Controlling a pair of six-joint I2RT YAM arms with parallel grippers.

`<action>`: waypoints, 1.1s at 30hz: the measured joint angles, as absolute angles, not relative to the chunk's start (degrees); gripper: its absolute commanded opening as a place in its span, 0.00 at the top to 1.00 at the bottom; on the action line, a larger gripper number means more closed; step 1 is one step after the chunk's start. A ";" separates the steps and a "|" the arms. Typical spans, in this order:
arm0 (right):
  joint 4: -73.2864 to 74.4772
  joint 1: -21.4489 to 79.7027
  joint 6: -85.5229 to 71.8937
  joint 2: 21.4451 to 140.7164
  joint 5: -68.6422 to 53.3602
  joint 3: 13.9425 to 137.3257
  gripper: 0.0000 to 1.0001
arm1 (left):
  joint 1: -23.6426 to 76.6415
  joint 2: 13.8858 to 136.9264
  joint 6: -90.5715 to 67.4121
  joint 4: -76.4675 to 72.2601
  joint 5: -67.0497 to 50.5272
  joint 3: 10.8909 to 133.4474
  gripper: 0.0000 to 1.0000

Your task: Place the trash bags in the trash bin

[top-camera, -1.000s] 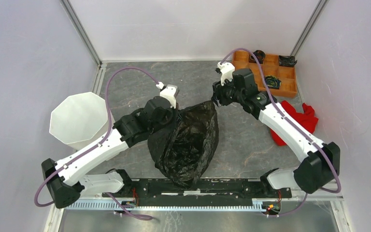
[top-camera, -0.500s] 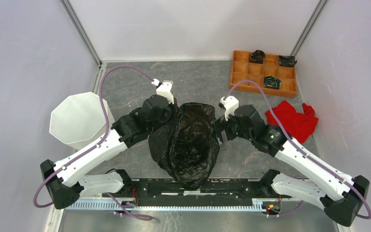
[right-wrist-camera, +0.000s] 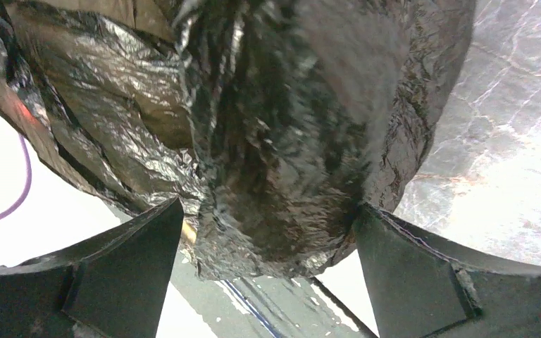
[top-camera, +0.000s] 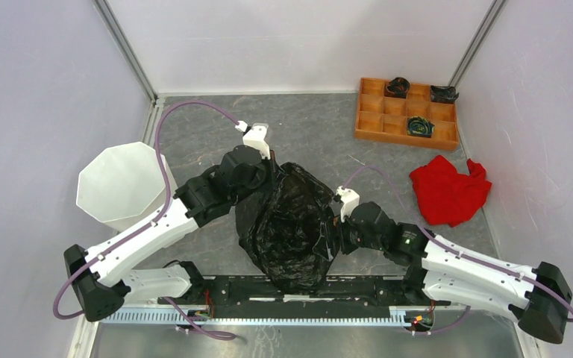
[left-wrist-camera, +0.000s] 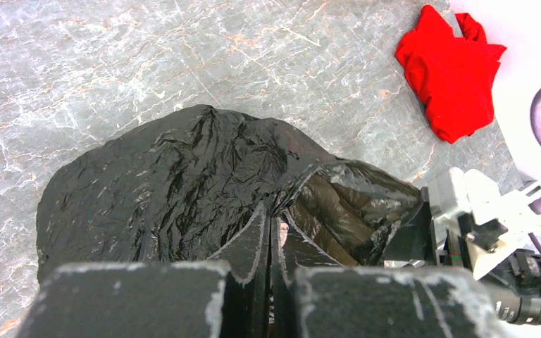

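A wrinkled glossy black trash bag [top-camera: 289, 231] hangs and slumps at the table's middle, near the front rail. My left gripper [top-camera: 271, 174] is shut on the bag's upper left edge; in the left wrist view its tips [left-wrist-camera: 269, 213] pinch a fold of the black film [left-wrist-camera: 162, 176]. My right gripper [top-camera: 333, 233] is open at the bag's right side. In the right wrist view the bag [right-wrist-camera: 289, 120] bulges between its two wide-spread fingers [right-wrist-camera: 137, 250], which are not clamped on it. The white octagonal trash bin [top-camera: 118, 185] stands at the left, apart from the bag.
A red cloth [top-camera: 449, 192] lies at the right; the left wrist view shows this red cloth [left-wrist-camera: 454, 70] too. An orange compartmented tray [top-camera: 406, 112] with small black items sits at the back right. The black front rail [top-camera: 358, 287] runs under the bag's lower end.
My right gripper let go of the bag's upper right corner, opened wide and swung toward the front to the bag's right side. The bag's top right sagged. The left gripper kept its grip.
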State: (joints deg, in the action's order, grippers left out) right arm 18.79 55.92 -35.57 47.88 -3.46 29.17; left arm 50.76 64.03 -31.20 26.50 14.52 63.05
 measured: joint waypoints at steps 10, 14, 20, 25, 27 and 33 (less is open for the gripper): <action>14.94 61.52 -36.14 49.43 5.23 26.48 0.53 | 50.76 62.57 -31.22 26.65 15.94 62.94 0.98; 17.15 61.01 -33.15 49.71 16.19 26.89 0.76 | 50.76 61.30 -31.24 27.70 19.81 62.17 0.98; 21.71 45.04 -22.65 57.52 20.56 40.58 1.00 | 47.35 63.77 -31.05 31.59 24.03 65.69 0.98; 25.98 38.96 -12.95 65.69 18.59 69.49 1.00 | 43.68 69.12 -27.73 32.08 17.65 83.59 0.98; 24.32 39.24 -10.20 65.08 16.05 77.01 1.00 | 43.75 67.33 -26.70 27.88 12.73 88.05 0.98; 14.04 39.53 -6.15 49.45 11.38 70.13 1.00 | 43.88 53.71 -26.48 17.78 8.86 80.97 0.98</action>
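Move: The left fingers already pinch the trash bag by its rim; its middle lies about 9 cm back, 4 cm right and 17 cm below them. From the right hand's open fingers, the bag's middle is roughly 11 cm left, 3 cm ahead and 3 cm lower. The trash bin stands some 38 cm left of the left hand and 4 cm back; the red cloth is about 21 cm ahead and 34 cm right of the right hand, near table height. Shut the right fingers on the bag's loose rim while sweeping that hand forward and a little right, then whip it up about 33 cm, tipping the fingers some 50 degrees upward and easing back slightly. Keep the left pinch, ease left and forward, then fling that hand up with it, about 24 cm, drawing back and left and tipping its fingers up. ##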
